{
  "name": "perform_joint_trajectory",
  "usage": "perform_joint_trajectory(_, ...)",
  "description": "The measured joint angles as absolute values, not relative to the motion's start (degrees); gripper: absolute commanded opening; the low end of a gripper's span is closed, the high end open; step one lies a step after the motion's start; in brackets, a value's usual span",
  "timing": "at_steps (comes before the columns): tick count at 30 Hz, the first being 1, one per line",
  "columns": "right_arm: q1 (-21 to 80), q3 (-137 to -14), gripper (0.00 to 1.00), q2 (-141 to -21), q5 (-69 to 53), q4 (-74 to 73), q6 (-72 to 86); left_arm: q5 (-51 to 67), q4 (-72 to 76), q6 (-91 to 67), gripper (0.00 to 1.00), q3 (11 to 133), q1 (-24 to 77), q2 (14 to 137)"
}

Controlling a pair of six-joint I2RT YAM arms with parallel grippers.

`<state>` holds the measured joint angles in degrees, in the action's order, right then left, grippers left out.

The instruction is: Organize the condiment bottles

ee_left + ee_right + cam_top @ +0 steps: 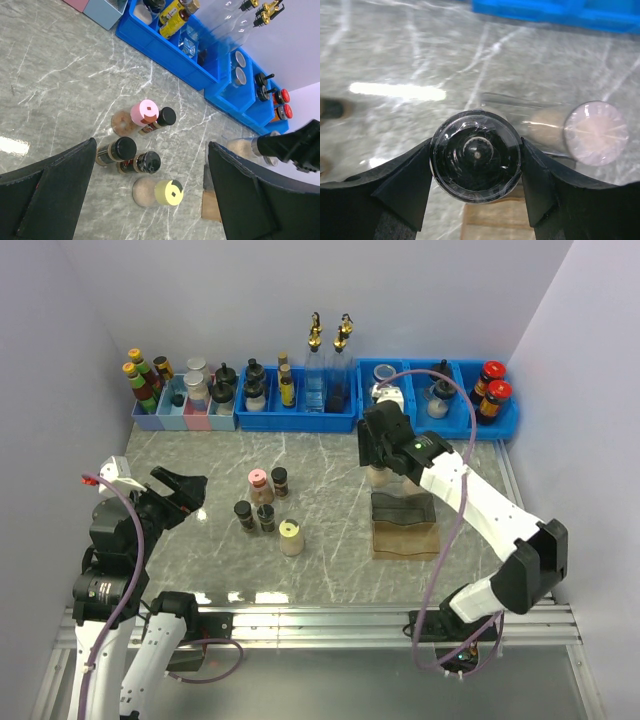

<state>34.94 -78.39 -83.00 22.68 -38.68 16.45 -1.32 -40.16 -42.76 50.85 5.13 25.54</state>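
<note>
Five small spice jars stand grouped mid-table: a pink-lidded one (260, 485) (144, 112), three black-lidded ones (280, 480) (243, 513) (266, 517), and a pale-yellow-lidded one (291, 536) (168, 192). My left gripper (185, 490) (151, 145) is open and empty, hovering left of and above the group. My right gripper (385, 445) (476, 160) is shut on a black-lidded jar (476, 156) above the far edge of a stepped wooden rack (405, 530). A clear-lidded jar with beige contents (595, 132) stands close beside it.
Blue bins (300, 418) line the back wall, holding tall gold-spouted bottles (315, 365) and other bottles. Red-capped dark sauce bottles (492, 390) sit in the far right bin. Pastel bins (185, 418) with more jars stand at the back left.
</note>
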Motion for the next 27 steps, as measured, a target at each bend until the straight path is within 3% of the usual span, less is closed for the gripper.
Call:
perform_joint_trajectory(21, 28.2, -72.4, 0.00, -89.4, 19.3, -33.4, 16.3, -1.0, -40.1, -42.8, 0.99, 50.9, 5.1, 25.6)
perform_joint_trajectory(27, 28.1, -72.4, 0.23, -93.1, 19.3, -31.9, 16.8, -0.2, -40.1, -42.9, 0.99, 50.8, 5.1, 25.7)
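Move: The right hand already holds the shaker jar. Its place, the rear-left slot of the clear tiered rack, lies about 3 cm ahead, 2 cm to the right and some 16 cm below. The first jar stands 7 cm to the right of that slot, level with it; the rack's brown front tier lies about 11 cm back and 7 cm right of the hand. From the left hand the slot is roughly 41 cm right, 16 cm ahead and 23 cm below. Keeping its pinch around the lidded top of the shaker jar, the right hand lowers it about 9 cm towards the rack's rear-left slot, easing some 3 cm forward and as much to the right. The descent nearly pauses past halfway while the sideways drift turns slightly back left, then goes on down; the wrist tips about 10 degrees further downward. ##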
